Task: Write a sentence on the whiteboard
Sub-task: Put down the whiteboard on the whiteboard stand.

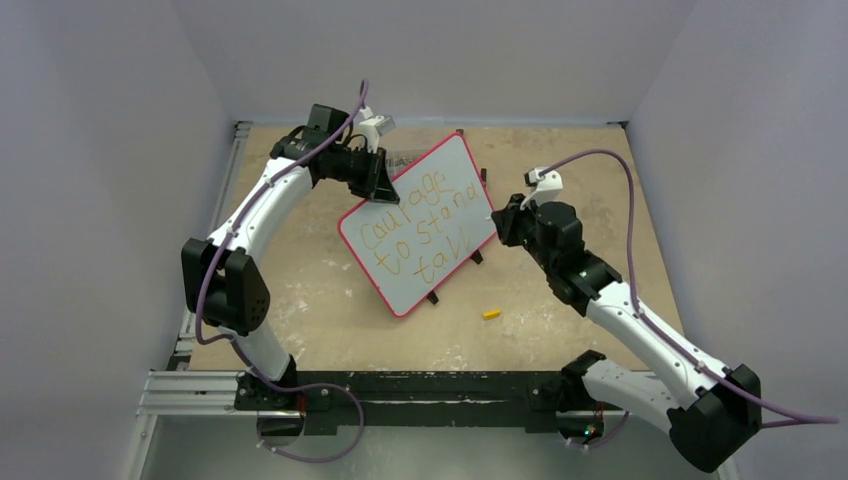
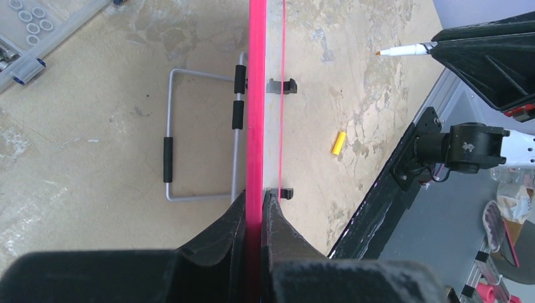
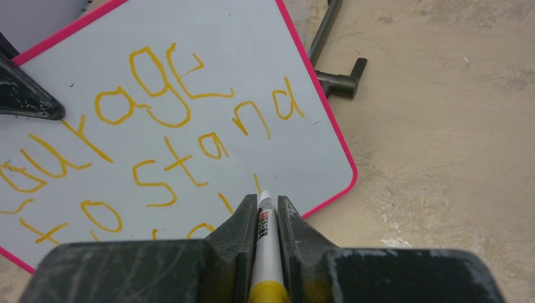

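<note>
The whiteboard (image 1: 455,162) stands tilted on the table, red-pink rimmed, with the sentence (image 1: 418,222) "courage to stand tall" in orange-yellow on three lines. My left gripper (image 1: 378,186) is shut on the board's upper left edge. In the left wrist view the rim (image 2: 255,95) runs edge-on between the left gripper (image 2: 254,199) jaws. My right gripper (image 1: 500,222) is by the board's right edge, shut on a white marker (image 3: 267,246). The right gripper (image 3: 265,202) faces the whiteboard (image 3: 252,50) and the sentence (image 3: 164,126). The marker (image 2: 404,50) tip hangs clear of the board face.
A yellow marker cap (image 1: 491,313) lies on the table in front of the board, the same cap (image 2: 339,142) showing in the left wrist view. A wire stand (image 2: 189,136) sits behind the board. Black clip feet (image 1: 432,297) stick out at its lower edge. Grey walls enclose the table.
</note>
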Controlling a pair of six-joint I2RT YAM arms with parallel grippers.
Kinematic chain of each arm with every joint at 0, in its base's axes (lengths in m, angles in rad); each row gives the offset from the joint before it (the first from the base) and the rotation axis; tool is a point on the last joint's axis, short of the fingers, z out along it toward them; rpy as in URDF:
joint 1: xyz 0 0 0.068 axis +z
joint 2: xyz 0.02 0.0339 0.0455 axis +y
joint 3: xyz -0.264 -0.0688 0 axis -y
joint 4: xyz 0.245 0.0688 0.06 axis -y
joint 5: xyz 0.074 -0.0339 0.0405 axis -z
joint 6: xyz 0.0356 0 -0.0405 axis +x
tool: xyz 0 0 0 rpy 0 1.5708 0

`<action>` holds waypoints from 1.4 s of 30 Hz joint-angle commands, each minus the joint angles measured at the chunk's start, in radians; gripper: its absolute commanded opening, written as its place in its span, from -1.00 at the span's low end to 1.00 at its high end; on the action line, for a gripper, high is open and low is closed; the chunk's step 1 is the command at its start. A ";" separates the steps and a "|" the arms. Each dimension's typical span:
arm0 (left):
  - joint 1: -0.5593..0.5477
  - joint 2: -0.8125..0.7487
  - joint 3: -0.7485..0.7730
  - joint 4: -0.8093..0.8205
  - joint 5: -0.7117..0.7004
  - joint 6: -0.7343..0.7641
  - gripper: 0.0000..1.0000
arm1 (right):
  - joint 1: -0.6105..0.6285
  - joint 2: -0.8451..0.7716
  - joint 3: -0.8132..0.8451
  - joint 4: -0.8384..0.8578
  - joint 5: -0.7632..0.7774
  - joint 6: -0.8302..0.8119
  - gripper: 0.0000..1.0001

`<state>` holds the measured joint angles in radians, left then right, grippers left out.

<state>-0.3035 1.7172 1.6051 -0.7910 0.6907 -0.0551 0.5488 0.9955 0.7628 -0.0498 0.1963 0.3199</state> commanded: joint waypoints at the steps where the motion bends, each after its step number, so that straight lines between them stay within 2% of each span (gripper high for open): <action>1: -0.005 0.007 -0.041 -0.072 -0.197 0.136 -1.00 | 0.000 -0.041 0.009 -0.051 0.038 0.014 -1.00; 8: -0.002 0.028 -0.051 -0.074 -0.193 0.155 -0.90 | -0.001 -0.069 0.009 -0.061 0.047 0.014 -1.00; 24: 0.007 0.080 -0.049 -0.090 -0.203 0.185 -0.51 | -0.001 -0.109 -0.004 -0.077 0.049 0.019 -1.00; 42: 0.008 0.062 -0.050 -0.079 -0.196 0.170 -0.08 | -0.002 -0.107 -0.011 -0.081 0.032 0.034 -1.00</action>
<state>-0.2848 1.7790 1.5723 -0.8398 0.5148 0.0898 0.5488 0.9066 0.7605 -0.1440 0.2192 0.3408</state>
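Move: Under the board that the left hand pinches by its top edge, the whiteboard stand's middle lies about 8 cm right of that hand, 3 cm back and 17 cm below. The stand's front hooks are some 13 cm right and 9 cm back, the yellow cap 21 cm right and 18 cm back, the clear box roughly 17 cm ahead and 2 cm right. From the right hand, the stand is about 15 cm left, level in reach, 18 cm below. Lowering the board's top edge towards the stand, the left hand sinks about 5.5 cm while easing some 3.5 cm left and slightly forward, its fingers tipping steeper down by about 13 degrees. Its fingers open steadily to nearly half wide, ending the pinch but still straddling the edge. The right hand, still holding the marker, draws about 2 cm back and right, clear of the board. ##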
